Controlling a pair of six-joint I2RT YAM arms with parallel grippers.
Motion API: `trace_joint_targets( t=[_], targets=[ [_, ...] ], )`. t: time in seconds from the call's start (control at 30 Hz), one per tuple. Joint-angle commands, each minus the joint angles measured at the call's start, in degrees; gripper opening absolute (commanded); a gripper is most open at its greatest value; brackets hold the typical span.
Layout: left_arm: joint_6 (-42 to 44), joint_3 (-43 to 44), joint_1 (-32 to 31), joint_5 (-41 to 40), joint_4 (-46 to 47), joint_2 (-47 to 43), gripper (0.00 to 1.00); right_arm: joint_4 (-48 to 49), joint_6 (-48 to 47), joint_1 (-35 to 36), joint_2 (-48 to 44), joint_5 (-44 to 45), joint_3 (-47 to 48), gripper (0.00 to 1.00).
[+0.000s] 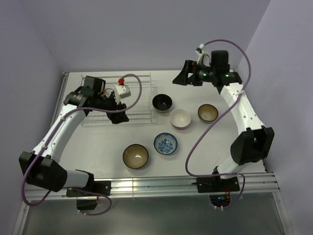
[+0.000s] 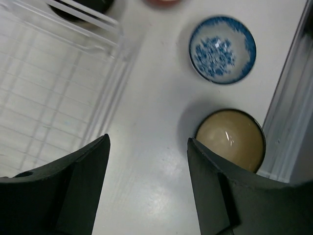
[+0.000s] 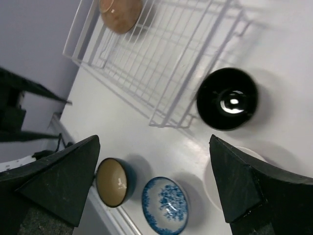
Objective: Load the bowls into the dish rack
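The wire dish rack (image 1: 138, 99) stands at the back left of the table. One tan bowl (image 3: 121, 13) lies in its far corner. Five bowls sit on the table to the right and in front of the rack: black (image 1: 162, 102), white inside (image 1: 180, 118), tan (image 1: 208, 113), blue-and-white (image 1: 166, 143) and a second tan one (image 1: 135, 156). My left gripper (image 1: 119, 117) hovers over the rack's front edge, open and empty (image 2: 147, 142). My right gripper (image 1: 181, 78) hangs high at the back, open and empty (image 3: 154, 142), looking down on the black bowl (image 3: 227, 98).
An aluminium rail (image 1: 186, 183) runs along the near table edge, close to the front tan bowl (image 2: 231, 139). Purple walls close in on the left, back and right. A purple cable (image 1: 195, 147) loops from the right arm over the table.
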Motion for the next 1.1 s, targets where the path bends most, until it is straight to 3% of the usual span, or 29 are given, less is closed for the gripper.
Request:
trace_joint_targets(
  t=[0.0, 0.23, 0.5, 0.8, 1.07],
  targets=[
    [9.21, -4.05, -3.83, -4.19, -3.96, -3.85, 0.7, -4.02, -6.23, -4.8, -6.64, 1.34, -1.57, 1.0],
    [13.35, -11.69, -14.9, -12.63, -3.96, -2.19, 0.71, -5.26, -12.74, -7.8, -17.11, 11.25, -5.69, 1.0],
    [13.79, -18.12, -17.82, -17.3, 5.97, 0.79, 0.72, -1.74, -12.12, -9.47, -28.01, 14.45, -14.93, 1.0],
    [15.81, -18.39, -19.66, -16.07, 5.98, 7.73, 0.7, -6.39, -11.34, -9.47, -26.53, 13.48, -14.4, 1.0],
    [15.12, -20.76, -19.93, -15.01, 7.2, 7.57, 0.69, -7.45, -10.63, -11.49, -24.51, 11.46, -14.67, 1.0]
  ],
)
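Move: The tan bowl near the front edge lies about 14 cm back from the left hand, 6 cm to its right and some 21 cm below. The blue-patterned bowl sits roughly 16 cm to the right of that bowl and 7 cm farther out; the dish rack's middle is about 22 cm ahead of the left hand and 8 cm to its left. From the right hand, the tan bowl is some 24 cm back, 22 cm left and 26 cm down. Down and back, the empty left hand comes away from the rack towards the tan bowl, sinking about 17 cm; the backward part comes early, and the half-open fingers tip steeper and swing clockwise, one ending close by the bowl's outer rim. The right hand withdraws rightward and back, rising slightly then easing down, fingers wide open. ##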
